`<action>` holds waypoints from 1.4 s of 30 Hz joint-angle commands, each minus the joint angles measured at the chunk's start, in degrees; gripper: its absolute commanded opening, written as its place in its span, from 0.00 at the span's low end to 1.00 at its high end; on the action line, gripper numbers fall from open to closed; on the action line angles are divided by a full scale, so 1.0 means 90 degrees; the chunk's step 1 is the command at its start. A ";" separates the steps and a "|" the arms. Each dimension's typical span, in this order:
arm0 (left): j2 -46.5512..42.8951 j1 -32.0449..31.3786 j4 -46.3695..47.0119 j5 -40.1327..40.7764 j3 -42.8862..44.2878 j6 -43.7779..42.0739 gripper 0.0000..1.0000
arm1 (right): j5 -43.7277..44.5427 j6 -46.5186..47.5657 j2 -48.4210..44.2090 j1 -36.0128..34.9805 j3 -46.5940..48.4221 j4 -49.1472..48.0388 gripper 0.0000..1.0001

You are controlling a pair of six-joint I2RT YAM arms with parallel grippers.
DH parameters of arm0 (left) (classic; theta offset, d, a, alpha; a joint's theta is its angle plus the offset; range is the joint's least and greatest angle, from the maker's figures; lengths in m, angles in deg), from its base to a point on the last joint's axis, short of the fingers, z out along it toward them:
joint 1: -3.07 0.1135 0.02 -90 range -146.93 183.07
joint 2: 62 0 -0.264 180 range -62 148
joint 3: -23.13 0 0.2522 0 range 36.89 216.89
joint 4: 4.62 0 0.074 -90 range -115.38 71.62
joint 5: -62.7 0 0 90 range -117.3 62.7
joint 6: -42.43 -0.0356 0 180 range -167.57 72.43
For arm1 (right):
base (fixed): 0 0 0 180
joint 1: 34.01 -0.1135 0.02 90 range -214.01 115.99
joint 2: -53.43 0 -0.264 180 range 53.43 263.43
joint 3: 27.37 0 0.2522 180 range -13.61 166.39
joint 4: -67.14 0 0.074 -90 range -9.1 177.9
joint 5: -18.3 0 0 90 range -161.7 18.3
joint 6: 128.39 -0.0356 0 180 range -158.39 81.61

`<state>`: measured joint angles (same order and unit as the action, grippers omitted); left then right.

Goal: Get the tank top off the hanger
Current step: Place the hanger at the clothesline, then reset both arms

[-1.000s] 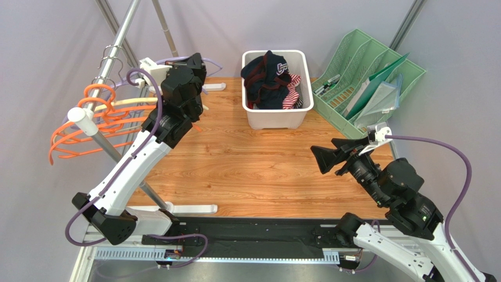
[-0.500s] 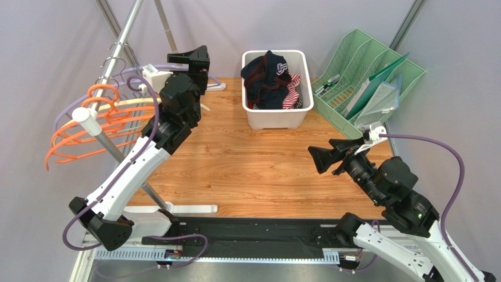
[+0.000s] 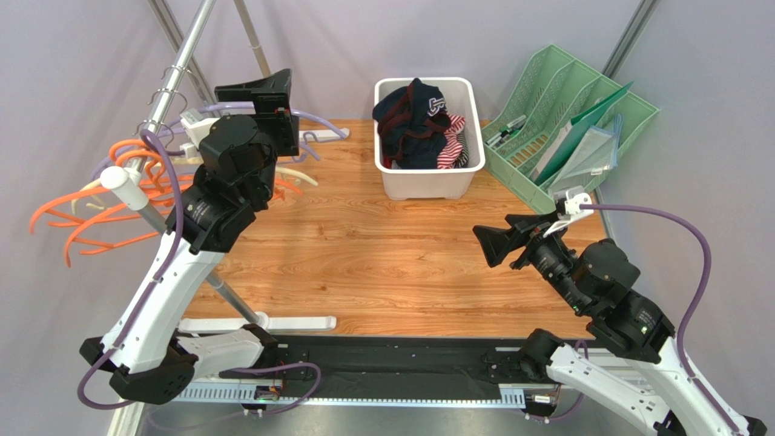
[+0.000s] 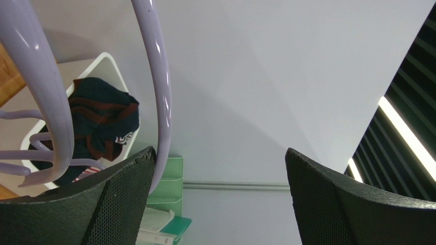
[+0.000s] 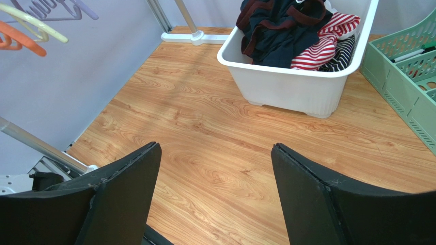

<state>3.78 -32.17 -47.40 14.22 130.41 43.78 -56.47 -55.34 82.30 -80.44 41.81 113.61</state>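
Note:
The tank top (image 3: pixel 414 113), dark navy with maroon trim, lies crumpled in the white bin (image 3: pixel 427 186) at the back, seen also in the right wrist view (image 5: pixel 276 30). A bare lilac hanger (image 3: pixel 327 127) hangs off the slanted rail (image 3: pixel 177 68). In the left wrist view its arm (image 4: pixel 158 76) passes just beside my left finger. My left gripper (image 3: pixel 268 113) is raised by that hanger, open (image 4: pixel 220 153), with nothing between its fingers. My right gripper (image 3: pixel 496 238) hovers over the table's right side, open and empty (image 5: pixel 215 148).
Several orange hangers (image 3: pixel 82 213) and a cream one (image 3: pixel 300 174) hang on the rail at the left. Striped clothes (image 5: pixel 322 48) share the bin. A green file tray (image 3: pixel 582 100) stands at the back right. The rack's white foot (image 3: pixel 273 322) lies near the front edge.
My left gripper has opened and shifted a little, staying beside the lilac hanger. The hangers on the rail have swayed left. The right arm has crept slightly left.

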 commanded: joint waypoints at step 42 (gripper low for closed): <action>0.0690 -0.0283 0.0763 -0.3442 0.0285 -0.1538 0.99 | -0.0158 -0.0246 0.0211 -0.0007 -0.0083 -0.0392 0.86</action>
<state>9.22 -33.77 -40.29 -10.68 132.46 31.85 -57.26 -56.74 83.67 -80.44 41.48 113.13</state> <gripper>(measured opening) 0.990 0.855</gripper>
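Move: The left hand is empty and open, fingers pointing forward. The lilac hanger it has let go of has its middle about 12 cm to its left, 4 cm ahead and 8 cm below. The clothesline rod is some 18 cm left, 2 cm ahead, about level. The orange hangers are 18 cm left, 12 cm back, 8 cm lower. From the right hand the lilac hanger lies roughly 45 cm left, 18 cm ahead and 10 cm higher. Its lower finger still close beside the lilac hanger's bar, though touch can't be made out for certain, the left hand draws right, out of the hangers and away from the clothesline, about 10 cm in all. It creeps first, easing back and dipping a couple of centimetres, then sweeps right faster and rises again while turning some 25 degrees clockwise and rolling slightly; the fingers stay wide open. ##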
